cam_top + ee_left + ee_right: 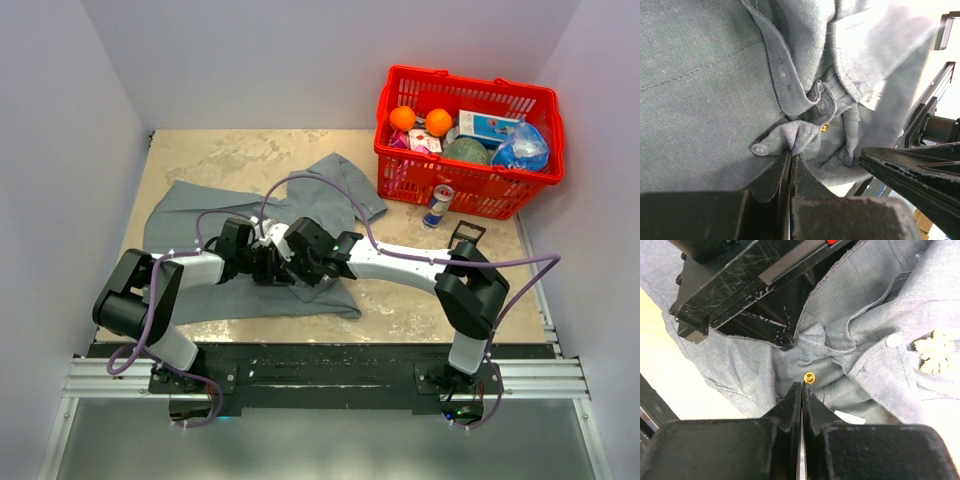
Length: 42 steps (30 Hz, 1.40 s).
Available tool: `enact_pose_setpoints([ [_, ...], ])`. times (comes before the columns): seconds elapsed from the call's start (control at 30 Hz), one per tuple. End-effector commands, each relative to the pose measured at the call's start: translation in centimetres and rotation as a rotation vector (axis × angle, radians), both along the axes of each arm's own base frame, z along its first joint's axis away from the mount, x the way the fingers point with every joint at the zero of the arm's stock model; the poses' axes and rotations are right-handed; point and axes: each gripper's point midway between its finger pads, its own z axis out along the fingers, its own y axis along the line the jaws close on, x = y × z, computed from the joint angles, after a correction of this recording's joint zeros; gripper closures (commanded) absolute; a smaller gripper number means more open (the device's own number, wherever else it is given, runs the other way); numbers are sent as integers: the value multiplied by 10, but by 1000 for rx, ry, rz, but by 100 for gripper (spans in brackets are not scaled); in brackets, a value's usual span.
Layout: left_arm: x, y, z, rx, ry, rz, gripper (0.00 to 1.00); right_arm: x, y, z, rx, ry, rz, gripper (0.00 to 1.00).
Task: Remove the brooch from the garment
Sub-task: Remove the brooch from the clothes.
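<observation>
The grey shirt (190, 215) lies spread on the table. My left gripper (791, 151) is shut on a fold of its button placket, next to a white button (759, 148). My right gripper (801, 385) is shut, with its tips just above the cloth. Just beyond them sits a small round gold pin back (810, 377), which also shows in the left wrist view (825, 128). A pale gold flower-shaped brooch (934, 350) sits on the shirt front to the right, past another white button (893, 340). In the top view both grippers (262, 262) (298, 268) meet over the shirt's middle.
A red basket (470, 195) stands at the back right and holds oranges, a box and bags. A drink can (437, 205) stands in front of it. The left gripper's black body (735, 285) hangs close above the right gripper's fingers.
</observation>
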Motion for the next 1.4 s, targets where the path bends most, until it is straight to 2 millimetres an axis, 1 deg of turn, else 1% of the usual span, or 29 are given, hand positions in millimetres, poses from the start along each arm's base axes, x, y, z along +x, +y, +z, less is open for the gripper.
enact_pose_setpoints([
  [0.0,11,-3,13,-27,-63,-9,100,-1,15,38,98,-25,51,100],
  [0.03,14,-5,19,-44,-82,-12,100,-1,15,37,98,-27,51,100],
  [0.1,15,-7,25,-62,-99,-19,100,2,12,34,81,-32,37,100],
  [0.2,14,-7,27,-66,-108,-19,100,3,11,45,95,-54,49,100],
  [0.23,15,-8,30,-70,-121,-20,100,3,11,46,95,-57,55,100],
  [0.37,14,-8,30,-76,-118,-19,100,2,11,52,117,-33,61,100],
  [0.4,14,-8,32,-77,-125,-21,100,2,10,61,154,-11,72,100],
  [0.43,15,-8,33,-77,-131,-21,100,4,9,71,235,64,87,100],
  [0.5,15,-7,35,-77,-141,-21,100,9,2,91,353,115,89,100],
  [0.53,15,-7,36,-77,-143,-20,100,14,-4,101,417,161,92,100],
  [0.6,14,-7,37,-80,-148,-22,100,9,-11,109,440,200,133,100],
  [0.63,15,-7,37,-79,-152,-21,100,2,-11,116,477,237,199,100],
  [0.7,15,-8,38,-81,-154,-24,100,-3,-14,121,489,285,227,100],
  [0.73,15,-8,38,-84,-155,-26,100,-4,-16,122,514,332,239,100],
  [0.77,15,-8,37,-84,-154,-26,100,-12,-14,127,545,388,276,100],
  [0.8,15,-8,38,-85,-155,-28,100,-14,-15,131,558,424,285,100],
  [0.83,15,-8,38,-85,-155,-28,100,-12,-16,128,573,470,272,100],
  [0.87,15,-8,38,-86,-156,-28,100,-16,-15,132,591,500,283,100],
  [0.97,15,-8,38,-87,-157,-29,100,-15,-15,136,621,512,273,100],
  [1.1,15,-8,38,-89,-158,-27,100,-17,-16,131,631,552,277,100],
  [1.17,15,-8,39,-90,-158,-26,100,-13,-17,125,614,531,257,100],
  [1.2,14,-8,38,-91,-157,-26,100,-6,-18,117,584,498,223,100],
  [1.27,13,-8,37,-90,-156,-23,100,-1,-18,107,567,471,220,100],
  [1.3,13,-8,37,-89,-155,-23,100,2,-18,98,551,461,222,100],
  [1.33,12,-7,36,-89,-153,-23,100,12,-20,85,494,406,170,100],
  [1.37,12,-8,38,-93,-161,-28,100,18,-20,79,465,370,149,93],
])
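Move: The small gold brooch sits just under the right fingertips, about 2 cm ahead, 2 cm left and 4 cm below them. From the right hand, the flower brooch is roughly 11 cm ahead, 3 cm right, and the white label 3 cm ahead, 3 cm right, both about 5 cm lower. From the left hand, pinching the buttoned edge, the gold brooch lies level, about 3 cm right and 1 cm down. Upward and away from the gold brooch goes the right hand, shut fingers showing nothing in them: after a brief pause it rises some 11 cm, swinging forward and right and then back nearly level while tilting over 40 degrees, so the fingers point flatter and more to the left. The left keeps pinching the buttoned edge and raises it about 2.5 cm. ##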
